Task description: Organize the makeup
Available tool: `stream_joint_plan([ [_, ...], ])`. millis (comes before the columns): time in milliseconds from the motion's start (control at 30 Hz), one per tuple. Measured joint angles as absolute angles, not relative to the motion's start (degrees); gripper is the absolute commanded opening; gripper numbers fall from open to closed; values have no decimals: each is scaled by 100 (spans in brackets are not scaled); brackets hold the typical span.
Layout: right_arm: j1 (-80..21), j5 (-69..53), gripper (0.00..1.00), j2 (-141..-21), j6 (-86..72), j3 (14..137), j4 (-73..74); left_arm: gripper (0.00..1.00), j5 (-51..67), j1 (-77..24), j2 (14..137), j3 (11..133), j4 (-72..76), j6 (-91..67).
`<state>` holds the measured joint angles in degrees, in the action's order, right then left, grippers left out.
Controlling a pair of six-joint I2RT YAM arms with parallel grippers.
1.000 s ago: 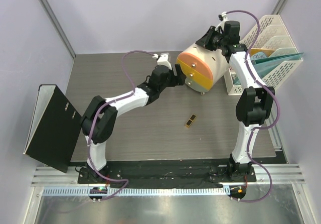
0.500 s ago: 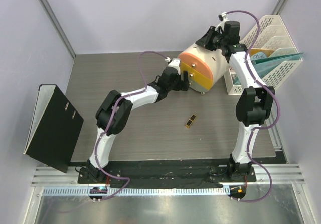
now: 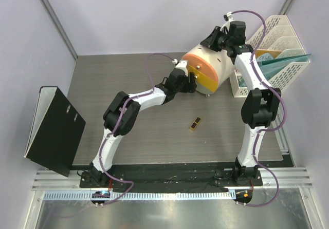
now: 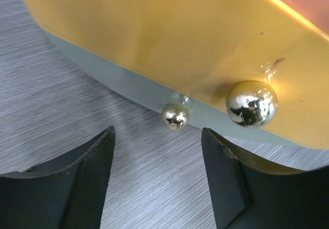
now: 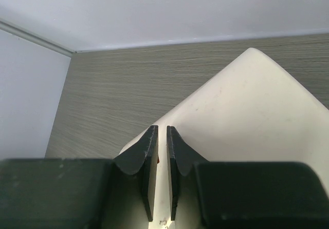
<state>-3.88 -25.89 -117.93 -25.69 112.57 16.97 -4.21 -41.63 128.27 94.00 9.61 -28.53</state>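
A black-gold lipstick [image 3: 196,123] lies on the table in front of the cream drum box [image 3: 208,59]. The other makeup is out of view. My left gripper [image 3: 189,81] is open and empty, low at the box's yellow drawer [image 4: 154,44]. The drawer's shiny knob [image 4: 252,103] is just ahead and right of the left gripper [image 4: 158,177], and a smaller metal ball [image 4: 175,116] sits below the drawer. My right gripper [image 3: 214,37] rests on top of the box. In the right wrist view the right gripper [image 5: 159,136] has its jaws almost together over the cream top [image 5: 247,116], holding nothing.
A cream file organizer [image 3: 275,31] with teal folders stands at the back right, close to the box. A black binder [image 3: 54,129] leans at the table's left edge. Grey walls close in the back and sides.
My left gripper has moved right, up to the yellow drawer front of the box. The right arm and the lipstick have not moved.
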Motion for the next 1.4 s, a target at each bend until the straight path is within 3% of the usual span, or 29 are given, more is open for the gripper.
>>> stream_joint_plan([
  [333,-388,-2589,19,-11815,-2569,11277,1697,55,-320,-4206,13111,9824,958,-3105],
  [467,-388,-2587,19,-11815,-2567,11277,1697,43,-290,-4226,13155,9876,952,-3159],
  [600,-388,-2587,19,-11815,-2567,11277,1697,40,-224,-4237,13255,9948,908,-3225],
  [767,-388,-2587,19,-11815,-2567,11277,1697,23,-183,-4241,13369,9957,932,-3299],
  [1133,-388,-2587,19,-11815,-2567,11271,1695,0,-189,-4235,13360,9859,1068,-3247],
  [1400,-388,-2589,19,-11815,-2567,11271,1695,0,-193,-4224,13216,9524,1376,-3107],
])
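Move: The bottom drawer's knob on the round makeup organizer lies just beyond the left hand's open fingers, about 3 cm to the right, 1 cm ahead and 2 cm below. The yellow drawer's knob is some 4 cm above the hand, 4 cm to the right and 1 cm ahead. The gold makeup palette lies roughly 15 cm back, 2 cm to the right and 6 cm below. From the right hand, the bottom knob is about 11 cm back, 4 cm left and 18 cm below. Rightward by nearly 3 cm and then down about 1.5 cm, the left hand eases in on the bottom drawer's knob while its fingers close around it and pinch it. Keeping that grip, it starts drawing back to the left by roughly half a centimetre. The right hand stays put, its closed fingers still resting on the organizer's top. ##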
